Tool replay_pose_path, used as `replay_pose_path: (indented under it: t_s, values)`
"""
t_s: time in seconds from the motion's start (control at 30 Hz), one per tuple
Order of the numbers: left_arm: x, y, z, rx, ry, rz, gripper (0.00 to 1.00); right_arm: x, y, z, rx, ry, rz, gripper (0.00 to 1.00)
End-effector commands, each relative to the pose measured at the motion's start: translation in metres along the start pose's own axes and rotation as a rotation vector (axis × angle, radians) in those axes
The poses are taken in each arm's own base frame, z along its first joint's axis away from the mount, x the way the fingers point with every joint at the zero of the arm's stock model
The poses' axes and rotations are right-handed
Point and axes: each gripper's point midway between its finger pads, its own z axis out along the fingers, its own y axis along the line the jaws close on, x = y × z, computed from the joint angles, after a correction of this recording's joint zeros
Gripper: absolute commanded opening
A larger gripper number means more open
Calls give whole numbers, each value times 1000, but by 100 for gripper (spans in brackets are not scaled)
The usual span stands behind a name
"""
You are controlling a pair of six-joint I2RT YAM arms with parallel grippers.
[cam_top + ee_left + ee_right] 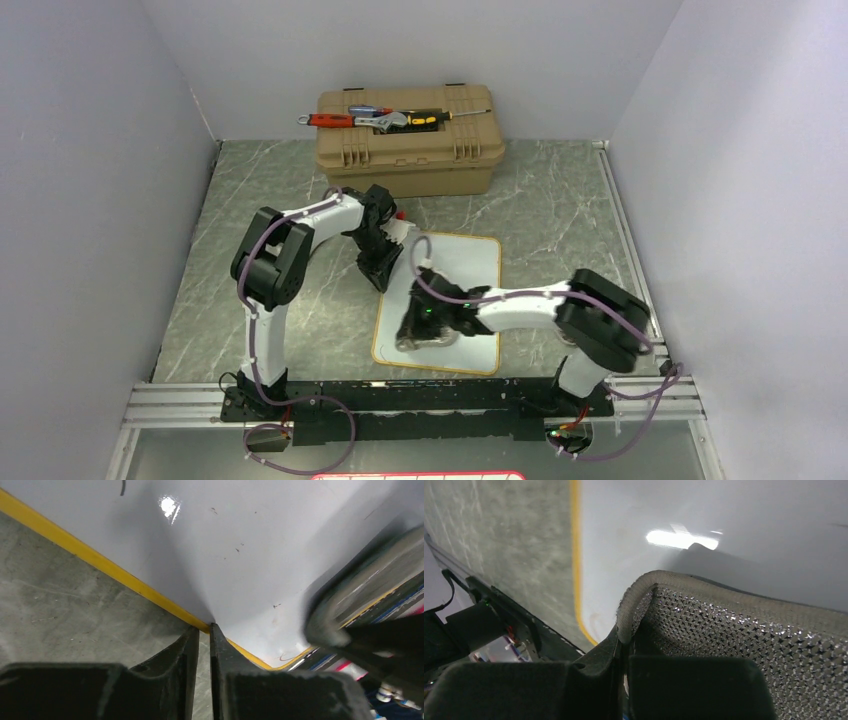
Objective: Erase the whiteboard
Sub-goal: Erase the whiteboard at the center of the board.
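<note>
The whiteboard (465, 265), white with a yellow rim, lies flat on the table in front of the arms. My left gripper (383, 275) rests at its left edge. In the left wrist view its fingertips (204, 627) sit right on the yellow rim, jaws drawn together to a thin slit with the rim seen between them. Small dark specks and a short stroke (122, 487) mark the whiteboard (225, 540). My right gripper (420, 330) is over the board's near left part, shut (624, 637) on the hem of a grey mesh cloth (749, 645) lying against the whiteboard (724, 510).
A tan toolbox (405, 150) stands at the back with a wrench and screwdrivers (380, 118) on its lid. The arms' mounting rail (400, 395) runs along the near edge. Grey walls close in left, right and behind.
</note>
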Motion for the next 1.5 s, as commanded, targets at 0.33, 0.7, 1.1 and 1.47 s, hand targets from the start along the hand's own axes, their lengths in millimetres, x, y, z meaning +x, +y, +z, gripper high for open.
replay_pose_path:
  t_s: [0.33, 0.7, 1.1, 1.47]
  values:
    - [20, 42, 43, -87, 97, -28, 3, 51, -11, 17, 104, 128, -145, 0]
    - [18, 48, 49, -99, 95, -28, 2, 64, -6, 19, 110, 165, -179, 0]
    - [18, 45, 46, -91, 87, -29, 3, 63, -12, 18, 139, 165, -190, 0]
    - [12, 49, 39, -125, 65, -14, 3, 69, -32, 6, 145, 155, -147, 0]
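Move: The right hand, gripping the eraser low over the board, has the board's near left corner about 7 cm to its left and 5 cm back, some 2 cm lower. The board's centre is roughly 9 cm ahead and 6 cm to the right of it; the left gripper's tips are about 12 cm ahead and 6 cm to the left. From the left hand, the board's left edge is right under the tips, and that corner about 16 cm back and 1 cm left. Left and right in quick level strokes, the right hand rubs the held eraser over the board's near left part: some 8 cm left, back right while drawing in about 5 cm towards the near edge, then left and right again, its wrist ending slightly counter-clockwise. The left hand stays and closes its fingers at the board's left edge to steady it. ##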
